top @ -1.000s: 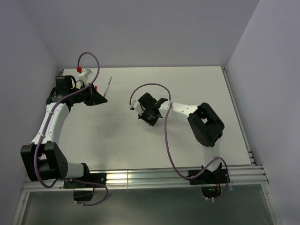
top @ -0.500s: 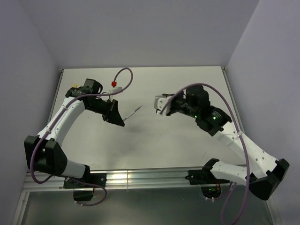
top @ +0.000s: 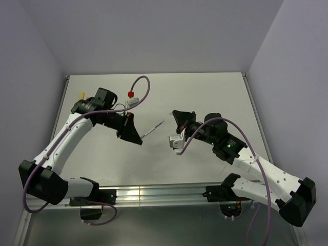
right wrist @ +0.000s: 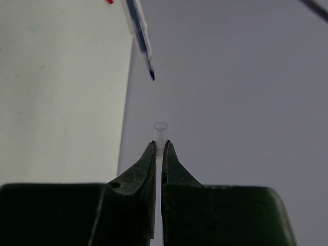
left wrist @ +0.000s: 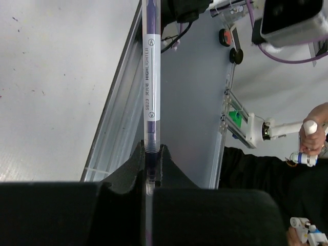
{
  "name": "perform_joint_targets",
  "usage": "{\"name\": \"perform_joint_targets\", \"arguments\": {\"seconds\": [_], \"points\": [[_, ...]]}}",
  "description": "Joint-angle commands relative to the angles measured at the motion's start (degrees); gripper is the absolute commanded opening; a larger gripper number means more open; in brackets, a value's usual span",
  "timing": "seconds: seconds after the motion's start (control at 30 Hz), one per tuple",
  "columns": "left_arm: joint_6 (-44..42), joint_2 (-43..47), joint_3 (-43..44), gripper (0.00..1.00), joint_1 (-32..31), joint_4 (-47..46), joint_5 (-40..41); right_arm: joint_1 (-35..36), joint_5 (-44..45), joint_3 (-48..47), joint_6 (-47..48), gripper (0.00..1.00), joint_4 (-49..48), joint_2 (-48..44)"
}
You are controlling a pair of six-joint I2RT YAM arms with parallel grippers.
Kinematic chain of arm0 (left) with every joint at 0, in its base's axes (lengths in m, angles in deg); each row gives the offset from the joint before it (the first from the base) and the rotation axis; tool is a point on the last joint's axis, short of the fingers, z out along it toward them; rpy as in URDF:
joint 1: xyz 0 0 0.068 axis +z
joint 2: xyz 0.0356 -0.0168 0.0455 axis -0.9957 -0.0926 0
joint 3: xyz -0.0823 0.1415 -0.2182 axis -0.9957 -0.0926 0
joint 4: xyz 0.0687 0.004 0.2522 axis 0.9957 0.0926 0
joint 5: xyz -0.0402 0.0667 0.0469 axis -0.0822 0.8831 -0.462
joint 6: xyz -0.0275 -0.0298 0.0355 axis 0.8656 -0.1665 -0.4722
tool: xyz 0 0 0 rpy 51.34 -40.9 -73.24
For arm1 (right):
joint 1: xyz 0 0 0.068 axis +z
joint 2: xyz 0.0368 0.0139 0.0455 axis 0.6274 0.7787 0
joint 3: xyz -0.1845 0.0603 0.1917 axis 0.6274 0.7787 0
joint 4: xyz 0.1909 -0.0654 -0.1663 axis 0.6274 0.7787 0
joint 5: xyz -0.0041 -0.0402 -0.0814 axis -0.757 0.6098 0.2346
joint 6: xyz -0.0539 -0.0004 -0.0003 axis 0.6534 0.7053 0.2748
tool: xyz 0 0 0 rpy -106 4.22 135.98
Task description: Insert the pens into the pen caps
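My left gripper [top: 138, 138] is shut on a thin pen [top: 154, 128] with a clear barrel and dark ink. It holds the pen above the table, tip pointing right. In the left wrist view the pen [left wrist: 152, 77] sticks straight out of the gripper [left wrist: 152, 154], labelled HIGHLIGHTER. My right gripper [top: 177, 115] is a short way to the right of the pen tip. The right wrist view shows that gripper [right wrist: 160, 147] shut on a tiny clear pen cap [right wrist: 161, 130], open end outward. The pen tip [right wrist: 145, 51] hangs ahead of the cap, a little to the left, not touching.
A small yellow piece [top: 81, 95] lies on the white table [top: 215, 92] at the back left. Purple cables [top: 146, 84] loop over both arms. A metal rail [top: 154, 193] runs along the near edge, and grey walls close in the table's sides.
The left gripper carried the pen from the back left toward the middle. The right arm swung out and turned, bringing the cap to face the pen tip.
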Motion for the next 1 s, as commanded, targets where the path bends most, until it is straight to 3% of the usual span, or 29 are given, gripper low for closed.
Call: {"name": "perform_joint_targets", "arguments": {"seconds": [0.0,0.23,0.97], "points": [[4.1,1.8,1.4,0.0,-0.4,-5.5,-0.2,2.1,0.1,2.2,3.4,0.0,-13.5,-2.0],[10.5,5.8,1.4,0.0,-2.4,-15.6,4.2,2.9,-0.6,5.2,5.0,0.0,-21.0,-3.2],[12.2,5.4,0.2,0.0,-2.6,-16.9,2.6,3.8,-1.5,5.8,5.0,0.0,-21.8,-3.5]]}}
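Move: The left hand holds the pen, and the clear pen cap it is meant for lies about 11 cm ahead of that hand, 13 cm to its right and some 4 cm higher, in the right fingers. From the right hand, the pen's middle is roughly 7 cm back, 8 cm left and 2 cm lower. The pen's tip is nearer, about 4 cm back and 4 cm left, nearly level with the right hand. The pen tip and cap mouth are brought together, both fingers still shut on their pieces; whether tip and rim touch can't be made out. The right hand rises about 5 cm, easing back some 2 cm and tipping its fingers up about 15 degrees. The left rises about 3 cm, edging forward and right and rolling to lift the pen tip; both then almost settle. ##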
